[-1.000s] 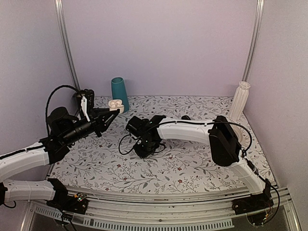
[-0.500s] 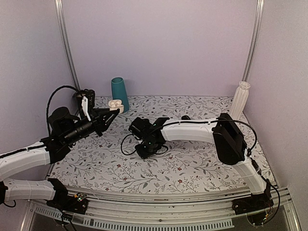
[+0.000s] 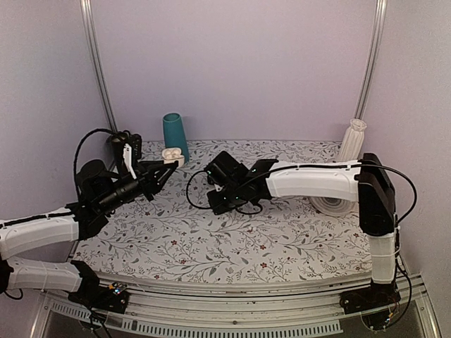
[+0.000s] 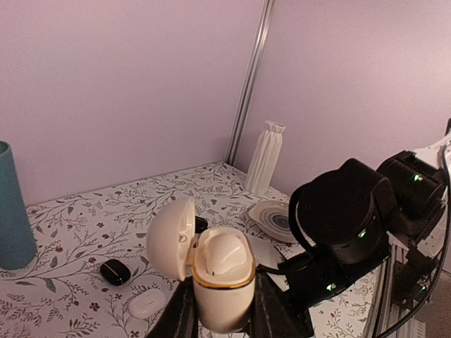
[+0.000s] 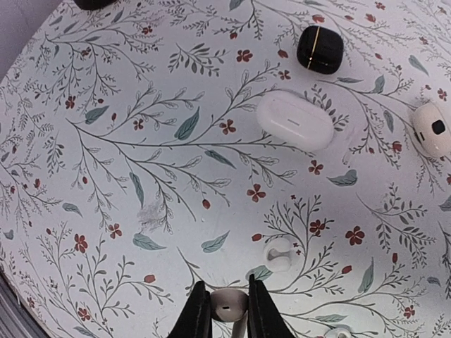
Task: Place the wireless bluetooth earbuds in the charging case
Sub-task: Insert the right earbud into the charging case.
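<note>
My left gripper (image 4: 224,299) is shut on the charging case (image 4: 222,278), a white case with a gold rim held upright with its lid (image 4: 170,238) hinged open to the left. A rounded white shape fills its top opening. In the top view the case (image 3: 171,153) hangs at the back left, near the teal cup. My right gripper (image 5: 227,296) is shut on one white earbud (image 5: 229,304), held above the floral table. A second earbud (image 5: 279,254) lies on the table just beyond those fingers.
A closed white oblong case (image 5: 294,120), a small black case (image 5: 319,48) and a white round dark-centred piece (image 5: 435,129) lie on the table. A teal cup (image 3: 175,135) stands at the back left, a white ribbed vase (image 3: 352,144) at the back right, and a round plate (image 3: 331,205) on the right.
My right arm has lifted and swung back and to the right, its jaws closing a little more on the earbud. The plate on the right is now partly uncovered. The left gripper has barely moved.
</note>
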You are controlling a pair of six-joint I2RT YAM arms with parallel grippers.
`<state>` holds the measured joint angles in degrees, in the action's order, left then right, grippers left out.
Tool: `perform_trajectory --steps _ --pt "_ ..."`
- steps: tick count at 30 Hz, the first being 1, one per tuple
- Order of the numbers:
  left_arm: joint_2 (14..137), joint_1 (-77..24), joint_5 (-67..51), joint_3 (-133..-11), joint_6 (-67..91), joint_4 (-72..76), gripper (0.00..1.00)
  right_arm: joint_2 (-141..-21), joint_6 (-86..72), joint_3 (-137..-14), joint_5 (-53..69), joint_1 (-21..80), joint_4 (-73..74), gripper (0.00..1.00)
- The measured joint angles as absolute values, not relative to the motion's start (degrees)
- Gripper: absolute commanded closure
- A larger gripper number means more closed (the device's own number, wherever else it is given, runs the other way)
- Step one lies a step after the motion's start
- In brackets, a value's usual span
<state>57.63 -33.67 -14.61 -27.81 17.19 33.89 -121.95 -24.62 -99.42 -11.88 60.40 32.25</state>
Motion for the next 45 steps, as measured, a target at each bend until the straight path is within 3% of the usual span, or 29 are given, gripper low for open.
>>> perform_trajectory --steps 23,45 --pt "67.66 -36.84 -19.79 -26.24 14.09 48.71 1.00 -93.91 -25.50 -84.58 -19.59 60.64 12.49 0.84" --pt "73.36 -43.09 -18.61 -34.11 15.25 50.33 1.00 -89.73 -21.12 -77.03 -17.47 64.75 -8.27 0.84"
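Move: The right hand already holds the right earbud; the open charging case in the left fingers is about 12 cm to its left, 18 cm higher and 2 cm nearer the base. On the table some 9 cm below the right hand, the white oval lies about 13 cm ahead and 1 cm left, the black box 19 cm ahead and 2 cm left. From the left hand, the right earbud is about 12 cm right, 2 cm ahead and 18 cm below. Right hand lifts its earbud about 26 cm, levelling towards the case, which the left carries 8 cm right. ##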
